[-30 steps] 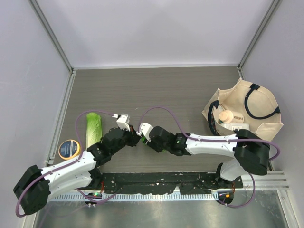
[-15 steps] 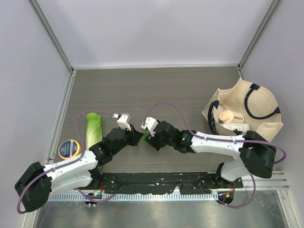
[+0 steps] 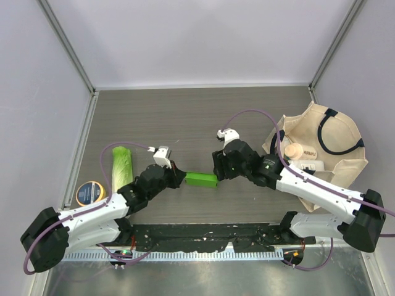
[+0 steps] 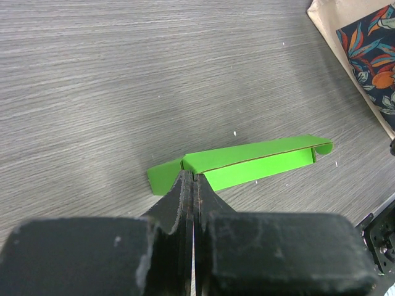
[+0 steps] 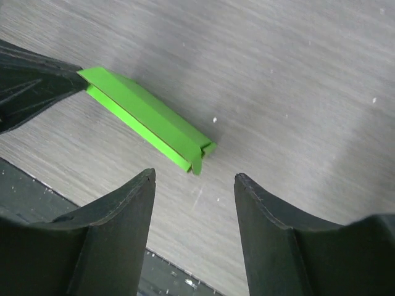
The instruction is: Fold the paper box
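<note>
The paper box [image 3: 201, 179] is a bright green, long carton with raised sides, held above the wooden table [image 3: 185, 117] between the two arms. My left gripper [image 3: 180, 177] is shut on its left end. In the left wrist view the closed fingertips [image 4: 191, 176] pinch the box [image 4: 259, 163] at its near corner. My right gripper [image 3: 217, 168] stands open just right of the box and above it, touching nothing. From the right wrist the box [image 5: 148, 120] lies ahead of the open gripper [image 5: 194, 176], with its folded end nearest.
A pale-green cabbage [image 3: 121, 168] lies at the left, with a round tin [image 3: 90, 193] beside it. A beige tote bag [image 3: 321, 145] holding a bottle [image 3: 300, 152] stands at the right. The black rail [image 3: 210, 237] runs along the near edge.
My right gripper has let go, opened and drawn back to the right and up from the box. The left gripper still holds the box, which now shows fully.
</note>
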`<state>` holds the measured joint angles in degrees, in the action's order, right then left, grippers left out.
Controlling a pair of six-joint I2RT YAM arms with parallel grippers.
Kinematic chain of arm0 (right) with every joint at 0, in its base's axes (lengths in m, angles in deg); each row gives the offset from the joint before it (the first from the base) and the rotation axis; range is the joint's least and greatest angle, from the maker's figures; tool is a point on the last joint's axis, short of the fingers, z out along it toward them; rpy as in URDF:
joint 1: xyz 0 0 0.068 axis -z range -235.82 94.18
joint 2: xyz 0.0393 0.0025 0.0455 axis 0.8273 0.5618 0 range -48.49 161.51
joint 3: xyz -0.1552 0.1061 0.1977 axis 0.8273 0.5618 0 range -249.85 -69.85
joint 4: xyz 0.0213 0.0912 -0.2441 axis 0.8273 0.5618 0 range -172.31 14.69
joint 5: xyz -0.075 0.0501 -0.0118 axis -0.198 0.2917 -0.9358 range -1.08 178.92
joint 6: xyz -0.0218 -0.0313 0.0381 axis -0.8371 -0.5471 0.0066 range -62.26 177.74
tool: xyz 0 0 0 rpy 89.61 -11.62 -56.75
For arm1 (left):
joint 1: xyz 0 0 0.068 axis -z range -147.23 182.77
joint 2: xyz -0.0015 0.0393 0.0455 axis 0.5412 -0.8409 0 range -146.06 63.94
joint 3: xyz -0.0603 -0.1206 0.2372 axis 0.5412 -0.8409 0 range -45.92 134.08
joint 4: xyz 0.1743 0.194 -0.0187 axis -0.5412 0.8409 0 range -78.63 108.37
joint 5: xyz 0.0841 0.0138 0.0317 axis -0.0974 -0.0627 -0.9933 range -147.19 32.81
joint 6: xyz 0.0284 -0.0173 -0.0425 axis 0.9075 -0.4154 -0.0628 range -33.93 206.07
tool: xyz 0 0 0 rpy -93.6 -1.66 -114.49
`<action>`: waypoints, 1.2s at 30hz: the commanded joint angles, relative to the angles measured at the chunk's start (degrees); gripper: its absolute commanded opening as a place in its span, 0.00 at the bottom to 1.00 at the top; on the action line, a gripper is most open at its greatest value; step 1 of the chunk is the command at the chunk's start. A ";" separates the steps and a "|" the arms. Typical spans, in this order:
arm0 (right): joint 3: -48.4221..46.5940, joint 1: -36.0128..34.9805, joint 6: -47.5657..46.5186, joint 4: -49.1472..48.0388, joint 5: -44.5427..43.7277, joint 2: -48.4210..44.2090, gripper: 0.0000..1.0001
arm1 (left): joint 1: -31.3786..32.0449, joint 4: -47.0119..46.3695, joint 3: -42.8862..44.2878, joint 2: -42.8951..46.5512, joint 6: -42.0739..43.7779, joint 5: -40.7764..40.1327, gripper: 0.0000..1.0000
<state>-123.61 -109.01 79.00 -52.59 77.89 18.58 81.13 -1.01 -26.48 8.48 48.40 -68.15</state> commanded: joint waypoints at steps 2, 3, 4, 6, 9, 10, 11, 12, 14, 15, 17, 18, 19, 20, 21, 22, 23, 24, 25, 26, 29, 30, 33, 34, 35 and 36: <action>-2.84 0.72 4.77 9.93 -0.32 -0.19 0.52 | 0.33 5.44 1.12 0.09 -0.74 -1.26 0.00; -2.93 0.72 4.59 9.92 0.47 0.16 0.50 | 0.33 5.44 1.12 0.09 -0.74 -1.26 0.00; -2.67 0.72 4.58 9.32 1.52 0.69 0.46 | 0.33 5.44 1.21 0.09 -0.65 -1.08 0.00; -1.79 0.72 4.15 7.39 4.15 1.22 0.43 | 0.33 5.70 1.39 0.09 -0.74 -0.90 0.00; -1.00 0.72 3.88 5.89 3.99 2.36 0.40 | 0.25 6.14 1.48 0.35 -0.65 -0.99 0.00; -0.82 0.72 3.79 5.19 4.17 2.80 0.40 | 0.33 6.32 1.39 0.53 -0.56 -0.99 0.00; -0.56 0.72 3.62 3.35 4.95 2.98 0.39 | 0.33 6.32 1.39 0.70 -0.56 -0.99 0.00; -0.39 0.63 3.53 2.72 5.66 3.15 0.37 | 0.25 6.32 1.30 0.79 -0.47 -1.08 0.00; -0.47 0.72 3.44 1.14 6.63 4.47 0.37 | 0.33 6.58 1.56 1.06 -0.30 -1.08 0.00; -0.56 0.72 3.27 0.87 7.07 5.08 0.36 | 0.33 6.76 1.65 0.97 -0.30 -1.17 0.00; -0.74 0.72 3.09 0.26 6.55 6.23 0.36 | 0.42 6.67 1.65 1.06 -0.04 -1.08 0.00; -0.74 0.72 2.57 -0.18 6.28 6.41 0.36 | 0.42 6.58 1.56 0.97 -0.12 -0.99 0.00; -0.91 0.63 2.39 -0.53 5.67 6.76 0.36 | 0.42 6.67 1.65 0.88 -0.12 -0.99 0.00; -1.17 0.72 2.13 -0.53 5.14 7.46 0.35 | 0.42 6.58 1.65 0.79 -0.04 -0.99 0.00; -1.35 0.72 1.95 -0.45 4.79 7.99 0.33 | 0.42 6.58 1.74 0.79 -0.12 -0.90 0.00; -1.87 0.72 1.77 -0.19 4.09 8.25 0.31 | 0.33 6.58 1.74 0.71 -0.12 -0.82 0.00; -2.05 0.72 1.60 0.43 3.74 8.95 0.29 | 0.42 6.58 1.74 0.71 -0.04 -0.82 0.00; -2.23 0.72 1.60 0.61 3.73 9.13 0.27 | 0.42 6.41 1.74 0.71 -0.03 -0.73 0.00; -2.06 0.72 1.60 0.43 3.99 9.13 0.25 | 0.33 6.41 1.74 0.71 -0.03 -0.73 0.00; -2.14 0.72 1.68 0.34 4.26 9.13 0.23 | 0.42 6.41 1.74 0.71 -0.03 -0.73 0.00; -1.88 0.72 2.30 0.17 3.65 9.04 0.17 | 0.33 6.14 1.74 0.53 -0.03 -0.73 0.00; -1.96 0.72 2.47 0.26 3.38 9.05 0.15 | 0.33 5.97 1.74 0.27 -0.12 -0.64 0.00; -2.14 0.72 3.17 0.17 2.94 9.13 0.09 | 0.51 5.70 1.74 -0.17 -0.21 -0.38 0.00; -2.66 0.72 3.79 0.26 3.03 9.39 0.07 | 0.51 5.62 1.74 -0.26 -0.21 -0.29 0.00; -3.02 0.72 4.58 0.26 3.64 9.66 0.05 | 0.60 5.61 1.74 -0.26 -0.21 -0.29 0.00; -3.28 0.72 5.28 0.08 4.69 9.83 0.04 | 0.60 5.61 1.91 -0.43 -0.21 -0.29 0.00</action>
<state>-124.17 -108.47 81.77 -50.60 82.13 28.07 81.21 2.18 -25.58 9.11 47.53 -68.57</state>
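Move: The right hand hangs open above the free right end of the green paper box; that end lies about 5 cm below it, 1 cm back and 1 cm to its left. The box's middle is some 6 cm to this hand's left, 1 cm back and 6 cm down, and the closed left gripper stands about 10 cm left of this hand, level with it fore and aft and 5 cm lower. From the left hand, the box's right end lies roughly 10 cm to the right, 1 cm back and 1 cm lower. Lower the right gripper about 5 cm onto the box's right end, first drawing back about 2 cm and slightly right while tipping the fingers some 10 degrees further down, then easing back left and a little forward. Close the fingers nearly shut so the tips pinch the near corner of that end; keep the left gripper shut and still on the left end. ##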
